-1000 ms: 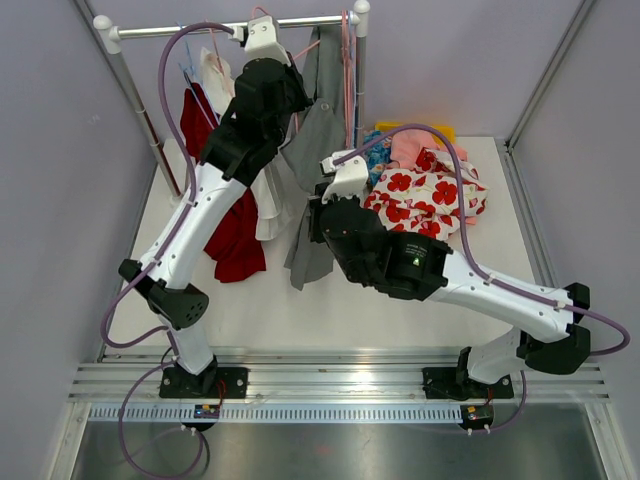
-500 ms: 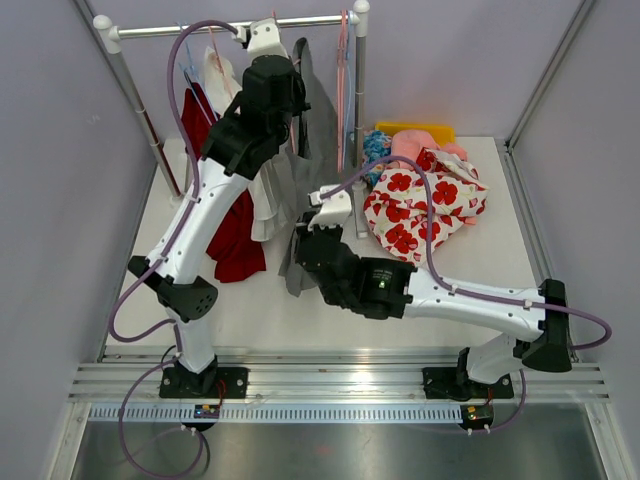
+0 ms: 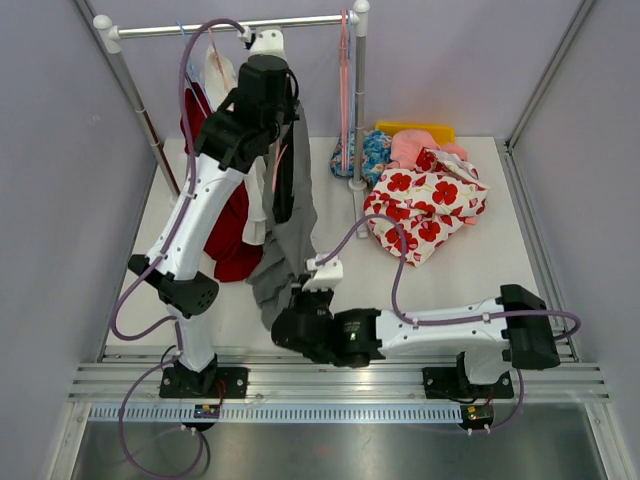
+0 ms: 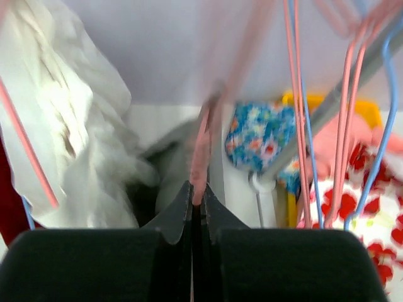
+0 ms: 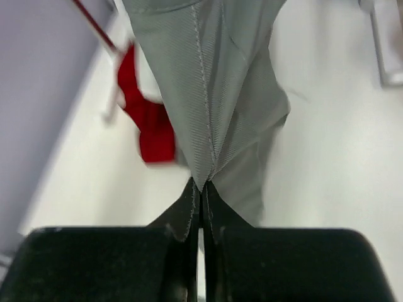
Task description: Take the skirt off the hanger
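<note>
The grey skirt (image 3: 292,235) hangs stretched from a pink hanger (image 3: 277,165) down toward the near edge of the table. My left gripper (image 3: 280,120) is high up below the rail, shut on the pink hanger (image 4: 201,157); grey cloth (image 4: 176,151) shows just behind it. My right gripper (image 3: 285,318) is low near the front edge, shut on a pinched fold of the skirt (image 5: 208,94), which rises taut from the jaws. The hanger's clips are hidden behind the left arm.
A clothes rail (image 3: 200,28) spans the back, with a white garment (image 3: 215,75), a red garment (image 3: 235,245) and spare pink hangers (image 3: 346,70). Its right post (image 3: 358,110) stands mid-table. A pile of floral clothes (image 3: 425,200) lies at the right.
My right gripper has pulled the skirt's lower end toward the near edge and leftward, stretching it. My left gripper has shifted the hanger left and a little down along the rail.
</note>
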Controlling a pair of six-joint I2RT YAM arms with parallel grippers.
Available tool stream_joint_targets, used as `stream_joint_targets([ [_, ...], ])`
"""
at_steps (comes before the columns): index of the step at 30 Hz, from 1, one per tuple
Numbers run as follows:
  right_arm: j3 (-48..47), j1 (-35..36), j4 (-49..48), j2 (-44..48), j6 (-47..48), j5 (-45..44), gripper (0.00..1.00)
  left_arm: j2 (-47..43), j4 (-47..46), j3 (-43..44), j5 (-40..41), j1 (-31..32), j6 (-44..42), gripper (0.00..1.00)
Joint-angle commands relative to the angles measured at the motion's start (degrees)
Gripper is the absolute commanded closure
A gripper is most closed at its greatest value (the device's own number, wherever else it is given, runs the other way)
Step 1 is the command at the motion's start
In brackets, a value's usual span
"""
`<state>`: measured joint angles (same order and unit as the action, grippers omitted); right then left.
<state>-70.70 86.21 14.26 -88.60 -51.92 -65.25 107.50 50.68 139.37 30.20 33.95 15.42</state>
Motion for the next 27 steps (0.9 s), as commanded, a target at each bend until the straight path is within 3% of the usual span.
stream_joint_targets([
  [1, 4.7, 10.7, 20.4, -5.2, -10.6, 7.1, 1.00, -0.6, -34.4, 10.4, 5.6, -6.5, -5.5, 1.00],
  [8, 7.0, 13.9, 25.2, -11.2, -19.8, 8.5, 1.00, -2.9, -33.5, 8.2, 0.9, -9.5, -1.9, 1.00],
  [12, 4.6, 12.0, 28.5, -10.6, -18.0, 3.4, 1.00, -8.5, -27.1, 3.0, -3.8, -9.3, 1.8, 1.00],
  [15, 3.2, 6.8, 24.3, -7.4, -8.2, 1.1, 1.00, -17.4, -20.4, -6.3, -9.4, -9.3, 5.6, 1.00],
  [17, 4.1, 4.1, 15.0, -2.9, 4.3, 0.6, 1.00, -24.1, -14.5, -11.0, -14.1, -9.0, 7.4, 1.00],
  [21, 3.9, -7.6, 0.3, 4.7, 24.3, 8.6, 1.00, -33.1, -5.2, -21.5, -22.5, -5.1, 7.6, 1.00],
  [23, 0.2, -14.3, -0.9, 6.0, 31.7, 11.3, 1.00, -37.4, -0.9, -27.2, -22.8, -1.0, 7.2, 1.00],
  [27, -5.8, -17.6, 5.3, 6.6, 36.2, 6.2, 1.00, -43.2, 1.3, -35.6, -19.1, 2.3, 7.2, 1.00],
])
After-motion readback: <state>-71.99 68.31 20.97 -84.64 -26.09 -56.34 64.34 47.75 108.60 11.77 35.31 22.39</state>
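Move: The grey skirt still hangs on the pink hanger that the left fingers hold; its middle lies roughly 13 cm back from the left hand and 14 cm below, straight in line. From the left hand, the white garment is about 8 cm left, 5 ahead and 13 below, and the empty hangers 12 cm right, 8 ahead, level with it. The right hand keeps the skirt's lower part pinched, the skirt's middle about 14 cm ahead and 5 above, straight on; the flowered skirt lies 26 cm ahead, 30 right and 20 below. With its pinch kept on the grey skirt, the right hand pulls down about 14 cm and somewhat back, away from the hanger, rolling its left side down some 30 degrees, then reverses and carries the cloth about 17 cm forward and 15 cm up, drifting right. The left hand keeps hold of the hanger, shifts a few centimetres left and up against the pull, then swings it quickly back about 22 cm towards the robot, away from the rail, turning some 20 degrees clockwise and rolling its left side down. ##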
